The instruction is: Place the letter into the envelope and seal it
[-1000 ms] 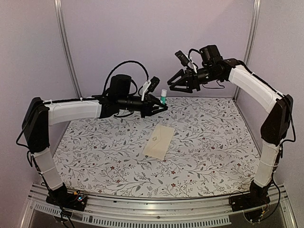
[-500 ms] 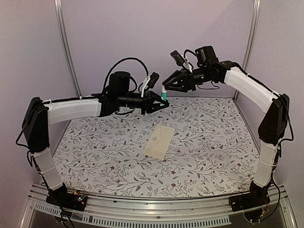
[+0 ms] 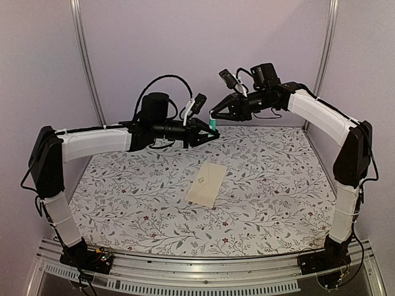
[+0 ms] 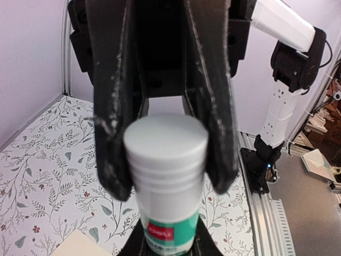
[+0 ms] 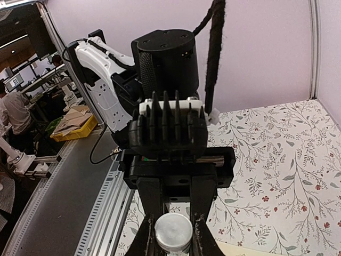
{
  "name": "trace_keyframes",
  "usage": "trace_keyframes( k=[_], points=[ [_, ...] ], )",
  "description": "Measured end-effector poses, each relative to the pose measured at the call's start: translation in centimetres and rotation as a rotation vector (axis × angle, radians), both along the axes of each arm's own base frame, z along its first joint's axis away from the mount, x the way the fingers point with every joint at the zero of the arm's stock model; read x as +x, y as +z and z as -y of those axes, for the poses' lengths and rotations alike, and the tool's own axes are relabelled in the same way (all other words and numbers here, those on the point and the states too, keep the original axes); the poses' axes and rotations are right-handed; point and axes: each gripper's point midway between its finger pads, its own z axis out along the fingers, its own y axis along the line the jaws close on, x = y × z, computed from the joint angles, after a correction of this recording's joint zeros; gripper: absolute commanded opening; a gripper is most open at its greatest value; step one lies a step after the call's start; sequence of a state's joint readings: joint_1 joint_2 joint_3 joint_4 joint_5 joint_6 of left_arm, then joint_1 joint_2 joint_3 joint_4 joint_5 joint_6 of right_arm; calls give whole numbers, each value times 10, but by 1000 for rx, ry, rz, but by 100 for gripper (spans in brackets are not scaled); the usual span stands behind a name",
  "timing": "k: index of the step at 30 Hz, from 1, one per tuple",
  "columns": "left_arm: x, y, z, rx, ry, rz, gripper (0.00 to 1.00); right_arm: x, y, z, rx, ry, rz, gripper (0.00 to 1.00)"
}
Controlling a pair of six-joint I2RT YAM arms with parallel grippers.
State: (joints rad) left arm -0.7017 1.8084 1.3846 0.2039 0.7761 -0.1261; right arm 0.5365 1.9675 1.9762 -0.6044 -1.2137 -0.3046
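Note:
My left gripper (image 3: 208, 134) hangs above the back of the table, shut on the body of a glue stick (image 3: 212, 126) with a green label and a white cap (image 4: 166, 146). The right gripper (image 3: 213, 115) meets it from the right, its fingers (image 4: 213, 133) pressed against both sides of that cap (image 5: 173, 233). The plain cream envelope (image 3: 207, 183) lies flat on the table below them, with a small mark on its face. One of its corners shows in the left wrist view (image 4: 80, 246). The letter is out of view.
A floral-patterned cloth (image 3: 278, 179) covers the table. Pale walls with metal posts (image 3: 86, 61) close in the back and sides. An aluminium rail (image 3: 203, 277) carrying both arm bases runs along the near edge.
The right gripper has moved left and down to the glue stick and closed its fingers on the cap. The left arm has risen slightly, and the envelope has stayed still.

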Motion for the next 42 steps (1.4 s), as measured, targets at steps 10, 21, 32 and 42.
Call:
trace_keyframes(
  k=[10,21,32,42],
  points=[
    [16,-28,-1,48,115,-96,0,16,-42,0,-65,-98,-1,0],
    [75,-84,10,137,408,-152,0,74,-96,10,-224,-485,-109,30],
    [42,-8,-39,27,472,-47,6,69,-49,33,-182,-391,-20,81],
    [8,-102,-90,452,544,-275,10,82,-43,88,-292,-529,199,99]
  ],
)
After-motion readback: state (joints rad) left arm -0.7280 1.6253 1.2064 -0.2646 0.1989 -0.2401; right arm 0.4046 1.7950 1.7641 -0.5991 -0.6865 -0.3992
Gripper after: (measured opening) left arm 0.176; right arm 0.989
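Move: The left fingers hold the glue stick's lower body, its middle some 3 cm above the left hand point. The right fingers are already shut on the white cap, so the stick's middle lies about 3 cm below the right hand point. The envelope lies flat on the table, roughly 10 cm ahead of the left hand, 2 cm to its left and 28 cm below. From the right hand it is about 9 cm ahead, 1 cm left and 34 cm down. Forward and down together, both hands swing the glue stick 7–8 cm out and 8–9 cm lower, yawing opposite ways, left counter-clockwise, right clockwise. The right fingers then open wide, letting go of the cap, and that hand backs off to the right and up. The left keeps its grip, rises, draws back and left, then sinks with its fingertips tipping down. ##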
